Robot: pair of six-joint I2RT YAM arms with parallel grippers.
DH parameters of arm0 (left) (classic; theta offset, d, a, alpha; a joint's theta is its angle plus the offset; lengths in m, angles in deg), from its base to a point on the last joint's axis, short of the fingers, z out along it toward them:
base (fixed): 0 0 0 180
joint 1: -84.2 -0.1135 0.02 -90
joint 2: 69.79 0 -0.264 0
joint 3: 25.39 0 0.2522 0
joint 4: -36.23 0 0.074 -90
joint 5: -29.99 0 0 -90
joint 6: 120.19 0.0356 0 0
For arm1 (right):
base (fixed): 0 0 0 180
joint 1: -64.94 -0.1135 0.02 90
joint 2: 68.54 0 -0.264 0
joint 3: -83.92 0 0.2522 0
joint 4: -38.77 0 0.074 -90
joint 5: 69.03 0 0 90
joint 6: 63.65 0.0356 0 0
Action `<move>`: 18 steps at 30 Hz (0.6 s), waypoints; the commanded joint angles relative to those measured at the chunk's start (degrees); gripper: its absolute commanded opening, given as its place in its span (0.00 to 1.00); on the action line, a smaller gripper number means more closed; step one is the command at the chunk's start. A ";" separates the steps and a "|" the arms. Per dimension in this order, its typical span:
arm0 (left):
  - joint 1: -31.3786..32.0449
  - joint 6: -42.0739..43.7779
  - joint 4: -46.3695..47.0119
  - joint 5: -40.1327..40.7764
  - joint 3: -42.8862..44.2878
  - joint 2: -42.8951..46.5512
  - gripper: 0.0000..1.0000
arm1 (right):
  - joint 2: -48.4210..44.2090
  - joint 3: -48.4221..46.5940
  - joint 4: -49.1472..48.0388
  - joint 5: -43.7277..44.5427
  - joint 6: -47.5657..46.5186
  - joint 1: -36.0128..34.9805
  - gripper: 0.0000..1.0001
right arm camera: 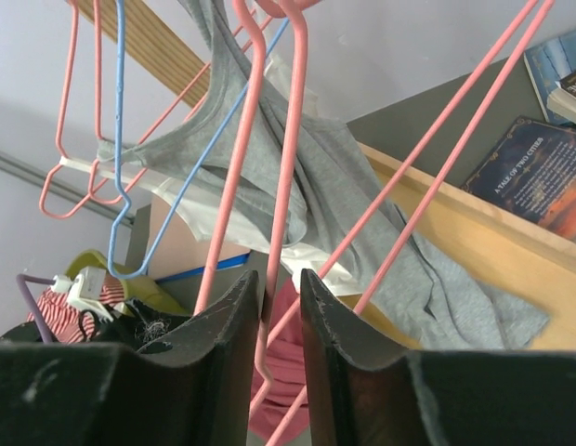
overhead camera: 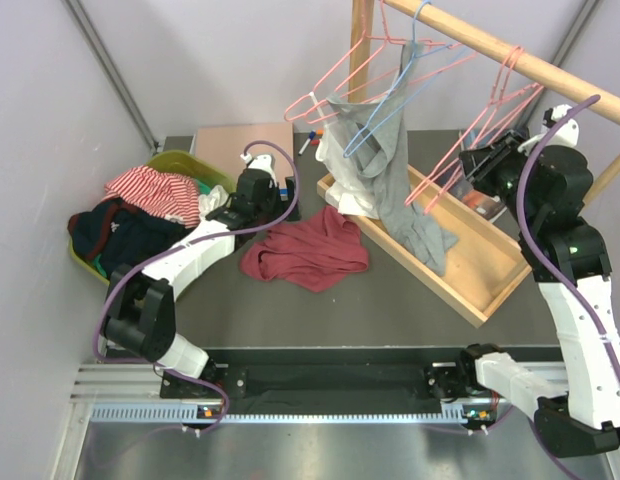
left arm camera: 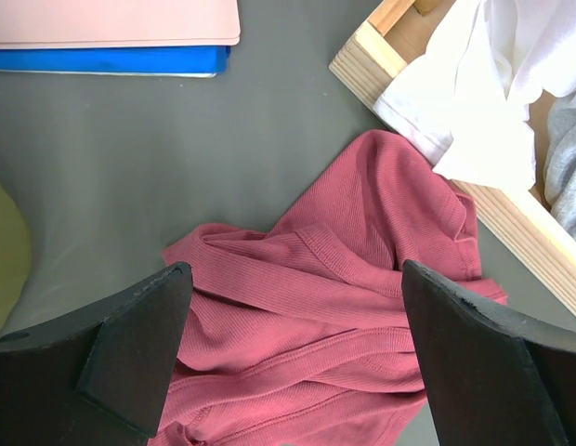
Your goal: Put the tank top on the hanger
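The maroon tank top [overhead camera: 305, 250] lies crumpled on the dark table, just left of the wooden tray. My left gripper [overhead camera: 275, 205] hovers over its left part. In the left wrist view the gripper [left arm camera: 295, 269] is wide open and empty, with the tank top [left arm camera: 344, 242] between and below the fingers. The pink wire hanger [overhead camera: 437, 198] hangs from the wooden rod at the right. My right gripper [overhead camera: 472, 163] is up at it. In the right wrist view the gripper [right arm camera: 281, 277] stands narrow around one pink wire of the hanger [right arm camera: 288, 167], which lies against the left finger.
More pink hangers and a light blue hanger [overhead camera: 390, 100] carrying a grey garment [overhead camera: 400, 190] hang from the wooden rod [overhead camera: 550, 72]. A wooden tray [overhead camera: 480, 270] holds white cloth [overhead camera: 340, 160]. A yellow-green bin [overhead camera: 180, 160] at left holds striped and dark clothes. A pink board [overhead camera: 245, 140] lies behind.
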 commanded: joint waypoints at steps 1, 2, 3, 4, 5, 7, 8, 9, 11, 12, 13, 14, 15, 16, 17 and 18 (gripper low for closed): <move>-0.36 0.56 2.30 -0.25 -0.94 2.54 0.99 | -1.54 0.65 -5.95 -1.44 -1.07 0.78 0.23; -0.36 0.57 2.12 -0.25 -0.94 2.63 0.99 | -1.45 0.74 -6.48 -1.79 -0.98 0.87 0.19; -0.36 0.65 2.21 -0.16 -1.03 2.71 0.99 | -1.54 0.83 -7.70 -1.96 -0.98 0.70 0.16; -0.36 0.65 2.12 0.02 -0.94 2.98 0.99 | -1.10 0.74 -8.06 -2.23 -0.89 0.78 0.12; -0.36 0.74 2.12 0.02 -1.03 2.98 0.99 | -1.19 0.65 -8.50 -2.58 -1.06 0.78 0.06; -0.54 0.74 2.12 0.28 -1.20 3.33 0.99 | -1.19 0.22 -9.29 -2.75 -1.06 0.87 0.02; -0.45 0.74 2.03 0.37 -1.29 3.42 0.99 | -1.27 -0.05 -9.38 -2.67 -1.15 0.87 0.01; -0.45 0.74 2.03 0.37 -1.55 3.59 0.99 | -1.54 -0.22 -9.30 -2.67 -1.33 0.78 0.01; -0.54 0.57 2.12 0.46 -1.73 3.86 0.99 | -1.98 -0.66 -9.47 -2.23 -1.68 0.87 0.00; -0.45 0.48 2.21 0.46 -1.99 3.95 0.99 | -2.41 -0.93 -9.56 -2.40 -1.94 0.78 0.00; -0.54 0.39 2.21 0.46 -2.08 4.03 0.99 | -2.68 -1.10 -9.65 -2.49 -2.12 0.78 0.00; -0.45 0.30 2.21 0.46 -2.26 4.03 0.99 | -3.03 -1.28 -9.47 -2.58 -2.47 0.78 0.00; -0.45 0.30 2.30 0.37 -2.34 4.03 0.99 | -3.29 -1.80 -9.21 -2.49 -2.56 0.78 0.00; -0.45 0.30 2.21 0.37 -2.43 4.03 0.99 | -3.47 -2.24 -8.77 -2.14 -2.65 0.87 0.00; -0.54 0.22 2.21 0.37 -2.43 4.12 0.99 | -3.56 -2.77 -7.81 -2.05 -2.56 0.78 0.00; -0.45 0.21 2.21 0.37 -2.52 4.21 0.99 | -3.91 -3.82 -7.02 -1.79 -2.56 0.78 0.00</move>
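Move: The pink hanger's near bar already stands between the right fingertips, hardly 1 cm ahead, level with them and neither left nor right. A second pink hanger is roughly 3 cm ahead and 4 cm left; the blue hanger some 12 cm ahead and 11 cm left, slightly higher. The rod over the hooks is about 8 cm ahead, 3 cm right and 12 cm up. From the left hand, that near bar lies about 31 cm right, 9 cm back and 27 cm up. Pinching the pink hanger's sloping bar, the right fingers close fully from about a quarter open. As they shut, the hand climbs about 2.5 cm beside the bar, its fingertips tipping upward some 5 degrees, with next to no travel forward or sideways; it keeps rising with the grip closed. ##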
